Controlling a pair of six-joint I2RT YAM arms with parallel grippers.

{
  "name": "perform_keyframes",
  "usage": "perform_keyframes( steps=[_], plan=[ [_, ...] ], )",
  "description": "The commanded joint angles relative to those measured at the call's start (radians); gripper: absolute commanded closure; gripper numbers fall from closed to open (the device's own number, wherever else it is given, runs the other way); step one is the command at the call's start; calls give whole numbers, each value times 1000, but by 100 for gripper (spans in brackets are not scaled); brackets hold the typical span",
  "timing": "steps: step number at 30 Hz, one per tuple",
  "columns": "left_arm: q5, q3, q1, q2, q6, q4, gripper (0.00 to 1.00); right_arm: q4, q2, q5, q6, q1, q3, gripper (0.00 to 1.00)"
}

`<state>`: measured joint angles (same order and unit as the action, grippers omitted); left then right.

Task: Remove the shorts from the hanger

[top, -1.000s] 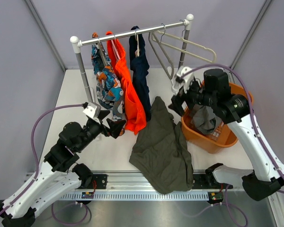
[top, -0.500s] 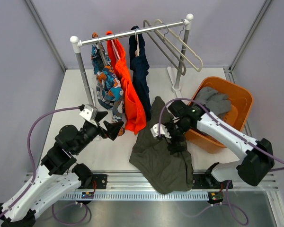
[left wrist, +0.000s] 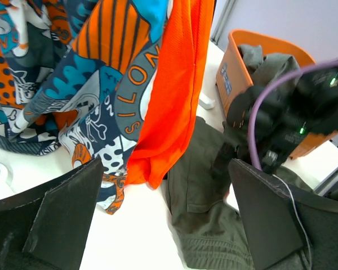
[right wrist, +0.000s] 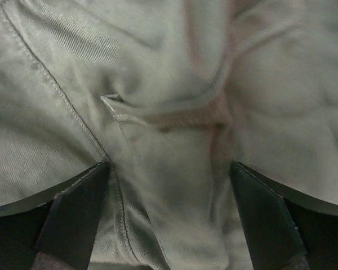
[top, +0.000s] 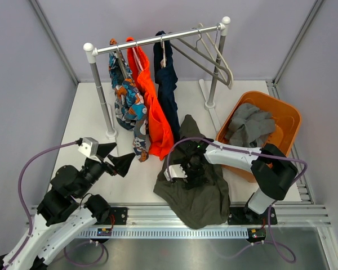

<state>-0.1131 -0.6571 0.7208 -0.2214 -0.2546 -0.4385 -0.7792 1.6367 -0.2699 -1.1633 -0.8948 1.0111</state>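
Observation:
The dark olive shorts (top: 205, 197) lie crumpled on the table at front centre, off any hanger. The mid-grey shorts (top: 249, 122) lie in the orange basket (top: 287, 115). My right gripper (top: 190, 167) is pressed down on the olive shorts (right wrist: 169, 112) and stands open (right wrist: 169, 188), a seam and a fold of the cloth between its fingers (right wrist: 73, 216). My left gripper (top: 116, 158) hangs open over bare table left of the olive shorts (left wrist: 214, 219), with nothing between its fingers (left wrist: 62, 219). Two empty hangers (top: 211, 53) hang on the rail (top: 135, 44).
A patterned pair (top: 127, 101), a bright orange pair (top: 156, 115) and a navy pair (top: 168, 84) hang from the rail. The rack's posts (top: 101, 93) stand on the table at back. The basket sits at the right.
My right arm has swung from over the basket down onto the olive shorts. My left arm has drawn back toward the front left. The empty hangers have swung on the rail.

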Motion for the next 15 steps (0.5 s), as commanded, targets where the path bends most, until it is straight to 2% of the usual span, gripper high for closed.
perform_keyframes(
  steps=[1,5,6,8,9,12,13,15],
  plan=[
    [-39,-10,3,25,1,-28,1,69,43,106,17,-47,-35,10],
    [-45,-33,5,14,23,-42,1,28,87,57,77,-53,0,51],
    [-45,-35,3,13,28,-42,1,17,86,19,82,-53,6,68],
    [-46,-42,5,7,35,-40,1,-37,51,-34,77,-55,29,81],
    [-46,-44,3,7,38,-39,1,-67,26,-119,61,-52,40,90],
    [-45,-59,5,4,52,-46,1,-202,-128,-283,22,-44,98,97],
    [-46,-64,5,4,60,-51,1,-295,-199,-322,1,-36,156,100],
    [-49,-78,5,4,69,-57,1,-347,-260,-401,4,2,222,100]
  ],
)
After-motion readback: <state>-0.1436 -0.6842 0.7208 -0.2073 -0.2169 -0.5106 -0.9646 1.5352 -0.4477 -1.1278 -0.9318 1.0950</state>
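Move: The olive shorts lie spread on the table right under my open right hand, their middle about 2 cm back and 2 cm below. From that hand the basket stands roughly 23 cm to the right and 13 cm ahead; the navy shorts hang some 18 cm ahead, 9 cm left and 25 cm up, the orange pair about 14 cm ahead, 13 cm left and 22 cm up. From my left hand the olive shorts are some 22 cm right, 2 cm back and 27 cm down. I shut my right fingers on a fold of the olive shorts, pinching the cloth between the pads while the hand sinks just over a centimetre. Then I draw the pinched fold up and back towards my base, about 6 cm up from the lowest point and 4 cm back, picking up speed, the downward-pointing fingertips tilting back some 10 degrees. ##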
